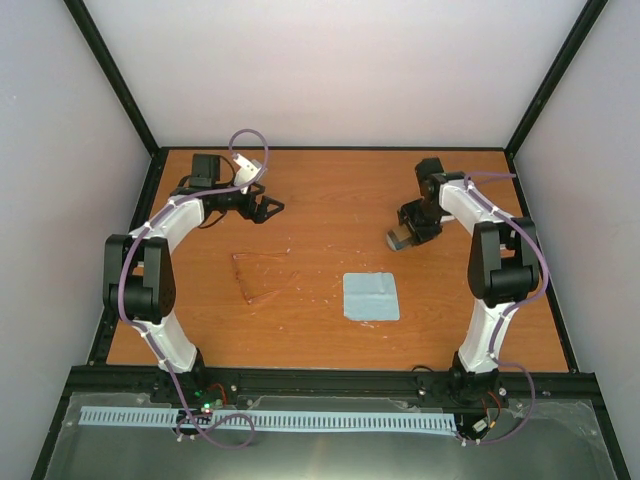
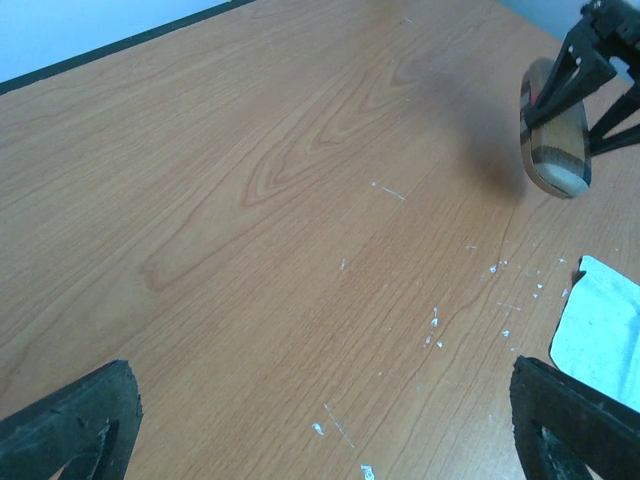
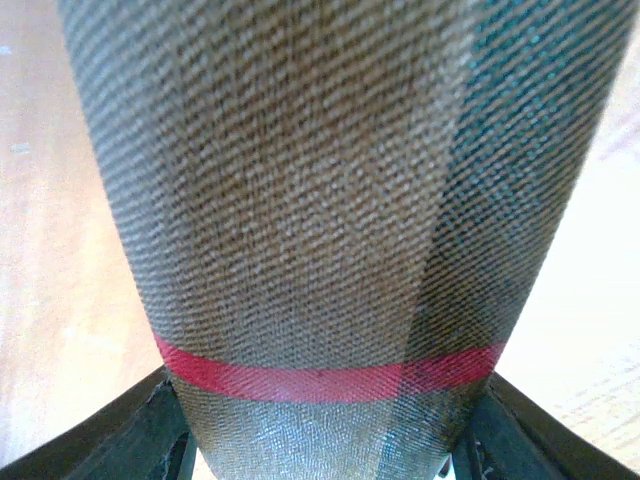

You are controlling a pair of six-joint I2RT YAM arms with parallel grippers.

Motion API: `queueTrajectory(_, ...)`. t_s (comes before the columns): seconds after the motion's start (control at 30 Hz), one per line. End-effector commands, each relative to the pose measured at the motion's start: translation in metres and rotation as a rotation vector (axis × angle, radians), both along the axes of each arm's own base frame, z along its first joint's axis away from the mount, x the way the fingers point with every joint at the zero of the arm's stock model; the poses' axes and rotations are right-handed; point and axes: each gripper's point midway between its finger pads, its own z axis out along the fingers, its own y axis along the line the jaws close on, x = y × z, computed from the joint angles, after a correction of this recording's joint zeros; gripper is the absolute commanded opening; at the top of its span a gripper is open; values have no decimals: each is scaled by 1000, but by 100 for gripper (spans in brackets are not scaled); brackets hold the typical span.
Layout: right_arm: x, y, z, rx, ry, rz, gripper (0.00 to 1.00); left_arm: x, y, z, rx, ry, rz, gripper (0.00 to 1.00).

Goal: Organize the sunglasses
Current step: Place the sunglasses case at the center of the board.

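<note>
The sunglasses (image 1: 262,276) lie flat on the wood left of centre, thin and amber, faint against the grain. My left gripper (image 1: 264,208) hovers open behind them with nothing between its fingers (image 2: 72,422); the sunglasses do not show in its wrist view. My right gripper (image 1: 410,228) is shut on the grey-and-brown striped case (image 1: 396,240) at the back right. In the right wrist view the case (image 3: 300,200) fills the frame, a red stripe across it, with dark fingers (image 3: 125,440) on either side. The case (image 2: 556,135) also shows at the upper right of the left wrist view.
A light blue-grey cloth square (image 1: 370,296) lies flat right of centre, its corner (image 2: 603,335) visible in the left wrist view. White flecks dot the wooden table (image 1: 330,190). Black frame rails border the table on all sides.
</note>
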Motion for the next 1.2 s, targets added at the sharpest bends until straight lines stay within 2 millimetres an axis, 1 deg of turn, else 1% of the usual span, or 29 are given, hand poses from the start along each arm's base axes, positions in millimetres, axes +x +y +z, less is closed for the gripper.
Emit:
queueTrajectory(0.0,-27,-12,-18,1,120,-165,3,-1,5,8,-3,-21,6,99)
queueTrajectory(0.03,-33,-13,-24,4,139,-179,3,-1,6,8,-4,-19,7,100)
queueTrajectory(0.13,-41,-13,-33,16,156,-209,3,-2,7,6,-7,-12,10,100)
queueTrajectory(0.23,-43,-10,-42,41,166,-226,3,-3,7,5,-14,-8,11,99)
queueTrajectory(0.33,-42,-7,-47,57,175,-222,4,-3,8,4,-15,-7,11,99)
queueTrajectory(0.4,-38,-3,-48,73,170,-206,14,-2,9,4,-14,-9,10,100)
queueTrajectory(0.53,-34,0,-43,89,154,-175,39,-2,9,2,-11,-8,9,99)
queueTrajectory(0.67,-36,2,-34,105,144,-157,55,-3,8,1,-14,-8,3,99)
queueTrajectory(0.73,-37,4,-30,115,140,-146,59,-4,8,1,-17,-6,1,99)
queueTrajectory(0.77,-38,4,-28,118,138,-142,66,-3,8,0,-17,-7,1,99)
queueTrajectory(0.9,-40,6,-19,130,122,-119,70,-4,7,0,-22,-8,-3,99)
queueTrajectory(0.93,-40,6,-17,131,116,-112,90,-5,7,-1,-23,-6,-4,99)
queueTrajectory(0.97,-40,7,-16,133,113,-105,94,-5,7,-1,-23,-7,-4,99)
queueTrajectory(1.07,-38,8,-10,137,91,-82,95,-5,7,-1,-24,-9,-4,99)
queueTrajectory(1.17,-30,4,8,108,36,-39,94,-5,8,0,-20,-10,0,99)
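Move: The sunglasses case is already pinched in the right fingers, a few centimetres clear of the board. Its landing spot is about 4 cm back towards the base, straight in line sideways and some 5 cm below the hand. The blue cloth lies about 16 cm back and 10 cm left of that hand, 7 cm lower. From the left hand the landing spot is roughly 33 cm right, 7 cm back and 14 cm down. The sunglasses case is brought down onto the board by the right hand, which sinks about 4 cm while drawing back as much, quickly, its fingertips tipping roughly 10 degrees towards the base. The hand then nearly stands there, still gripping, before the fingers open wide, let go of the case and lift some 2 cm straight up. ##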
